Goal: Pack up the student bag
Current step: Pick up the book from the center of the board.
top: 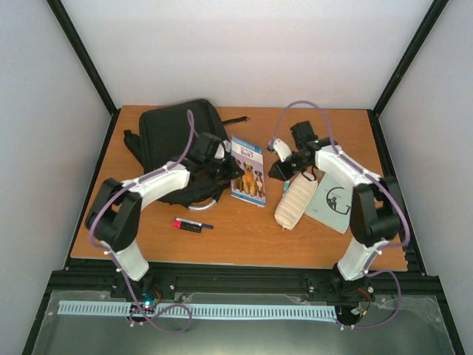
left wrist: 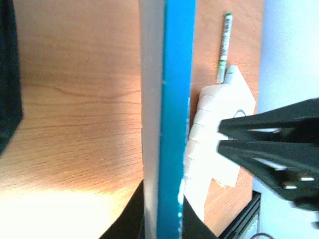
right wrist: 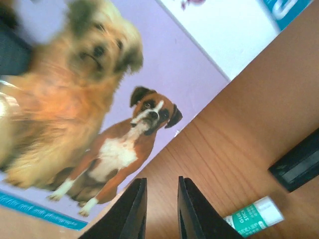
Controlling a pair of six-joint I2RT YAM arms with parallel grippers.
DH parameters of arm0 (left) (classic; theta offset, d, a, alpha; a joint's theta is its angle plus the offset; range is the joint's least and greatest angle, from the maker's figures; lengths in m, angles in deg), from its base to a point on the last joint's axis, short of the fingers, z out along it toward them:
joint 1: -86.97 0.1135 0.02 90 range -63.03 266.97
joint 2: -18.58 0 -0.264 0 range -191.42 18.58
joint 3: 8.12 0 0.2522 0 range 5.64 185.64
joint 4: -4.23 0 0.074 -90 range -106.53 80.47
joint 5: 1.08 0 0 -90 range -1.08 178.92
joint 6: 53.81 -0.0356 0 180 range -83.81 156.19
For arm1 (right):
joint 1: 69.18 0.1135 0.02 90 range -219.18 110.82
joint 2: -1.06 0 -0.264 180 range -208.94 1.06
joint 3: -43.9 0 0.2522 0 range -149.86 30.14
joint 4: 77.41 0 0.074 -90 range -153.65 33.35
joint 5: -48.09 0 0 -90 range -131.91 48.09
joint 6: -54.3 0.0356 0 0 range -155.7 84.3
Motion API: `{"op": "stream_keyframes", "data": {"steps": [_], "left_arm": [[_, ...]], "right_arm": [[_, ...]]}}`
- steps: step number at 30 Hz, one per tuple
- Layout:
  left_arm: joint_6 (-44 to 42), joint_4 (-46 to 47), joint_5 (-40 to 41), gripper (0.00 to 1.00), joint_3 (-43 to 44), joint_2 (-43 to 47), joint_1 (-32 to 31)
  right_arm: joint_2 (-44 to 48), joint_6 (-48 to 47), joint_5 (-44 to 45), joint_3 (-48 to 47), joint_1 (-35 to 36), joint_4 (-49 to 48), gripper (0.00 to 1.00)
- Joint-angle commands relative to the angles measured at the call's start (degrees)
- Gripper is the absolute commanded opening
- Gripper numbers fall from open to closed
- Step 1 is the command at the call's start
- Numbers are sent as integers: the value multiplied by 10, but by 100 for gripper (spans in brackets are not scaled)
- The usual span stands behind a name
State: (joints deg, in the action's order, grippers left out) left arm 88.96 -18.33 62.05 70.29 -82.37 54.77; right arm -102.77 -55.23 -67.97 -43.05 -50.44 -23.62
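Note:
The black student bag lies at the back left of the table. My left gripper is just right of the bag and is shut on the left edge of a dog book. In the left wrist view the book's blue and white edge runs between my dark fingers. My right gripper hovers low over the table at the book's right edge. Its jaws stand a little apart and empty, with the dog cover just ahead.
A cream ribbed pouch lies right of the book, beside a pale notebook. A glue stick lies by the pouch's far end. A red and black item and a pen lie at the front left. A black object shows at the right.

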Motion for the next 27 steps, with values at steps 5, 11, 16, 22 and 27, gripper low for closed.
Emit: {"op": "stream_keyframes", "data": {"steps": [5, 11, 16, 22, 27], "left_arm": [[-196, -233, 38, 1, 88, 164, 27], [-240, -254, 23, 1, 101, 273, 32], [-244, -208, -26, 1, 96, 339, 33], [-228, -195, -91, 1, 114, 365, 33], [-196, -123, -152, 1, 102, 362, 33]], "right_arm": [[121, 15, -210, -109, -67, 71, 37], [248, 81, -336, -38, -130, -73, 52], [260, 133, -402, -20, -130, -79, 82], [218, 106, -522, -76, -123, -5, 100], [243, 133, -500, -70, -75, -63, 100]]}}
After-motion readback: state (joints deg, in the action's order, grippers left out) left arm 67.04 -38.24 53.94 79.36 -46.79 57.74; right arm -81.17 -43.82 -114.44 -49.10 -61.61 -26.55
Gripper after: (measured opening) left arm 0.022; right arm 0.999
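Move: The book is already pinched by its left edge in my left hand and slopes down from there; its middle lies about 4 cm right, 3 cm below and 1 cm ahead of that hand. The backpack is some 15 cm left of the same hand and 7 cm ahead. From my closed right hand the book's middle is about 8 cm left and 1 cm ahead. The glue stick is 3 cm right and 4 back, the pencil case 6 right and 8 back. Keeping its pinch on the book, my left hand lifts it quickly by about 26 cm, drawing back some 10 cm and drifting left, while the wrist tips the fingers up by roughly 35 degrees. My right hand rises just as far beside the book, easing back 5 cm, rolling its left side up some 45 degrees until the fingers face the book's free right edge, and opens wide. ##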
